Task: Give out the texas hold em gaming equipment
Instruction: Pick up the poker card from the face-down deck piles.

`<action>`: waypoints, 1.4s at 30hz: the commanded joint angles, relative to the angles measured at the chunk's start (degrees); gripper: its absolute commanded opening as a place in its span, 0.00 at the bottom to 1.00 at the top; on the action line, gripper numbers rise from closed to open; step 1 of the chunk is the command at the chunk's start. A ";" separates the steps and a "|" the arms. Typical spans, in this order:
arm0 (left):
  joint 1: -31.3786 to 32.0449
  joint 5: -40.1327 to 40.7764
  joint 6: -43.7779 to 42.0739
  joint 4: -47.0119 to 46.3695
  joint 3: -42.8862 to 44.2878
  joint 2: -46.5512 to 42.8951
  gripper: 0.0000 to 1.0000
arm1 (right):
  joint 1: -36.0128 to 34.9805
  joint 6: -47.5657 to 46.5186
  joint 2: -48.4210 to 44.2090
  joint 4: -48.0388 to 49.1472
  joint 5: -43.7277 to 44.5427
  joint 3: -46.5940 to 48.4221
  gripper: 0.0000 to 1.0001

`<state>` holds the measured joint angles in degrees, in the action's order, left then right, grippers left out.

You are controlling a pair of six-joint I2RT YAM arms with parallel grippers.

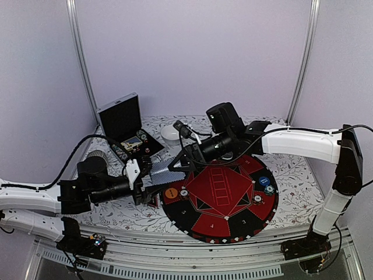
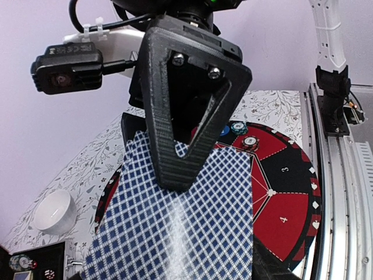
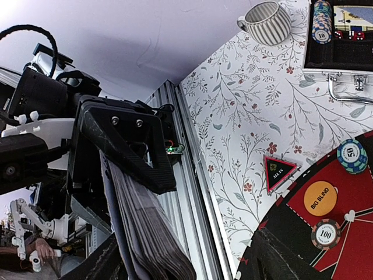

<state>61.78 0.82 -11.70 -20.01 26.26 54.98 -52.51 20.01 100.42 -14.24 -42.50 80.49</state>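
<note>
My left gripper (image 1: 141, 182) is shut on a deck of playing cards (image 1: 163, 173) with blue-checked backs, held above the left rim of the mat. In the left wrist view the deck (image 2: 175, 233) fills the bottom. My right gripper (image 1: 178, 163) is open, its jaws straddling the deck's far edge, with one finger (image 2: 186, 116) lying on the top card. The right wrist view shows the deck edge-on (image 3: 148, 233). On the mat lie an orange button (image 1: 171, 192) (image 3: 320, 198), a blue button (image 1: 264, 181) and poker chips (image 1: 184, 192) (image 3: 325, 234).
The round red-and-black mat (image 1: 233, 224) lies centre right. The open silver case (image 1: 122, 119) with chips stands back left, with a white bowl (image 1: 170, 133) beside it. A striped mug (image 3: 267, 22) and a triangular "ALL IN" marker (image 3: 278, 170) sit on the floral cloth.
</note>
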 commanded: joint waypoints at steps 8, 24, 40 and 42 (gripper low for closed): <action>-0.49 0.13 1.03 -3.55 0.00 -0.51 0.57 | -0.32 -3.26 -1.36 -4.21 6.00 0.95 0.72; -0.77 0.77 1.71 -2.94 -0.60 -1.12 0.56 | 0.47 -5.62 -2.59 -7.43 3.18 3.34 0.67; -1.18 1.47 2.08 -2.36 -0.82 -0.73 0.56 | 1.26 -5.58 -5.02 -8.17 4.10 3.12 0.48; -1.26 1.61 2.20 -2.36 -0.90 -0.60 0.56 | 1.29 -5.60 -5.23 -8.39 4.84 3.06 0.40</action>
<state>61.34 2.02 -10.17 -20.69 25.85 54.98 -51.62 14.79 98.08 -22.09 -38.79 82.98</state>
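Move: The top poker card of the face-down deck is at the right hand: its middle about 3 cm to the left, 1 cm back, at much the same height. Some 20 cm below on the mat are the big blind button, about 2 cm ahead and 3 cm left, and the 100 chip, 2 cm ahead and 2 cm right; the all-in triangle is 10 cm left, 1 cm back. From the left hand, that card is 4 cm right and 2 cm ahead. One right fingertip keeps resting on the back of the top card and drags it along the deck, away from the left hand, some 1.5 cm to the right. The right hand dips slightly at first, then rises about 2 cm while its fingers draw partly together, still well open. The left hand holds the deck practically still. ##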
